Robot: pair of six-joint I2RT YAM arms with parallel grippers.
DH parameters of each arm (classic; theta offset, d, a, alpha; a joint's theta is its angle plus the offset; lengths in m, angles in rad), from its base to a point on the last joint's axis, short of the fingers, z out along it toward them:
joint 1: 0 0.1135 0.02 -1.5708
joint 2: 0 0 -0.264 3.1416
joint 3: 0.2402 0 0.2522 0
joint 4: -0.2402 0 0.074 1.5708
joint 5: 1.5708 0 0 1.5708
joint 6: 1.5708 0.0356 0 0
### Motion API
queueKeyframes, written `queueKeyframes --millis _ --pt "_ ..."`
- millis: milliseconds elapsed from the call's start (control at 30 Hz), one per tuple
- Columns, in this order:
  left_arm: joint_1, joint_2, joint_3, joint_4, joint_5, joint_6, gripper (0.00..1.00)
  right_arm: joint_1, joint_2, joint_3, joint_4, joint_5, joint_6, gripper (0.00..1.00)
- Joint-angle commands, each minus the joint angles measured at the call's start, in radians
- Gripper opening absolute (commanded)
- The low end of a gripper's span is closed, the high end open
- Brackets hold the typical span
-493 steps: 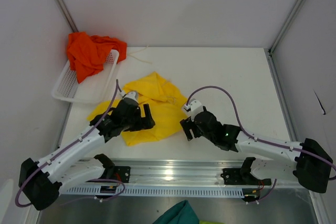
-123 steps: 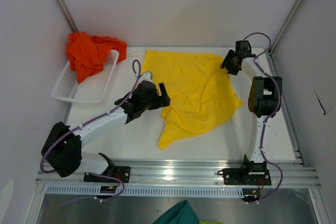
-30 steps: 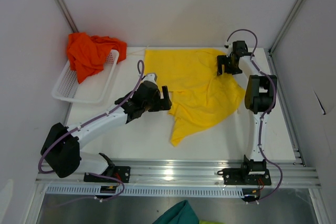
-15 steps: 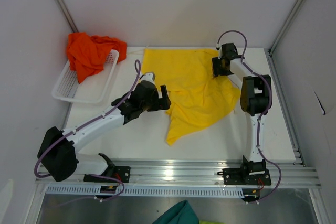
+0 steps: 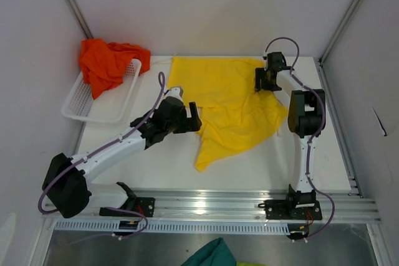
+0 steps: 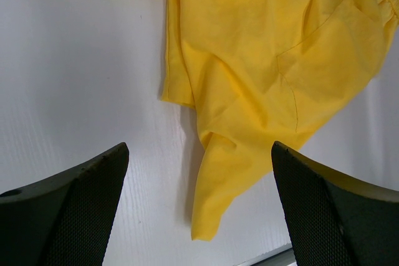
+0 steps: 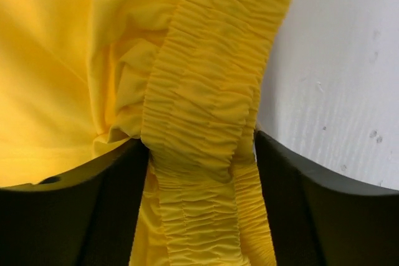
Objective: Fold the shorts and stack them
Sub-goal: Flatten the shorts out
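Observation:
The yellow shorts [image 5: 230, 101] lie spread across the middle of the table, one leg tapering to a tip toward the near edge. My right gripper [image 5: 265, 80] is at their far right corner, open around the gathered elastic waistband [image 7: 206, 91], which lies between its fingers [image 7: 202, 144]. My left gripper [image 5: 192, 118] hovers open over the shorts' left edge with nothing between its fingers [image 6: 198, 154]; the yellow leg [image 6: 262, 60] lies on the table below it. The orange-red shorts [image 5: 106, 63] sit crumpled in a white basket [image 5: 81, 107] at the far left.
The white basket stands against the left wall. A teal-green cloth [image 5: 212, 255] lies below the table's front rail [image 5: 199, 207]. Metal frame posts rise at both back corners. Bare white table shows in front of the shorts and to their right.
The right gripper's jaws have narrowed slightly around the waistband, moving a long way toward the table's far right corner. The shorts' near tip has drifted slightly left. The left gripper has moved to the right and risen a little.

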Motion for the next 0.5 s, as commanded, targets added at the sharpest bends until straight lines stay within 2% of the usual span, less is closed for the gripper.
queueKeyframes --millis 0,33,133,267,467 --pt "-0.010 -0.043 -0.002 0.000 -0.024 -0.008 0.97 -0.020 0.028 -0.049 -0.129 0.040 0.041 0.74" --pt "-0.010 -0.043 -0.002 0.000 -0.024 -0.008 0.98 -0.028 0.017 -0.054 -0.125 0.038 0.048 0.90" --pt "-0.010 -0.040 -0.002 -0.002 -0.015 -0.012 0.98 -0.037 -0.048 -0.081 -0.116 0.046 0.084 0.99" --pt "-0.010 -0.039 -0.022 0.018 0.002 -0.006 0.98 -0.040 -0.163 -0.149 -0.102 0.093 0.123 0.99" --pt "-0.010 0.019 -0.043 0.015 0.014 0.024 0.98 -0.028 -0.393 -0.354 -0.017 0.089 0.195 0.99"
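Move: The gathered yellow waistband of the shorts lies right at the right hand's fingertips, about 1 cm below the hand point, with the fingers straddling it. From this hand, the bulging right side of the shorts sits some 16 cm back and 7 cm to the right, the loose leg end roughly 36 cm back and 23 cm left, and the far-left corner about 13 cm ahead and 34 cm left. From the left hand, the waistband lies some 27 cm ahead, 27 cm right and 14 cm below. The shorts' waistband is drawn back towards the robot and to the right by the right hand, which slips about 3 cm right first and then sweeps some 7 cm back, low over the table, rising only at the end. Its part-open fingers spread fully as it goes, and the hand turns about 10 degrees clockwise. ##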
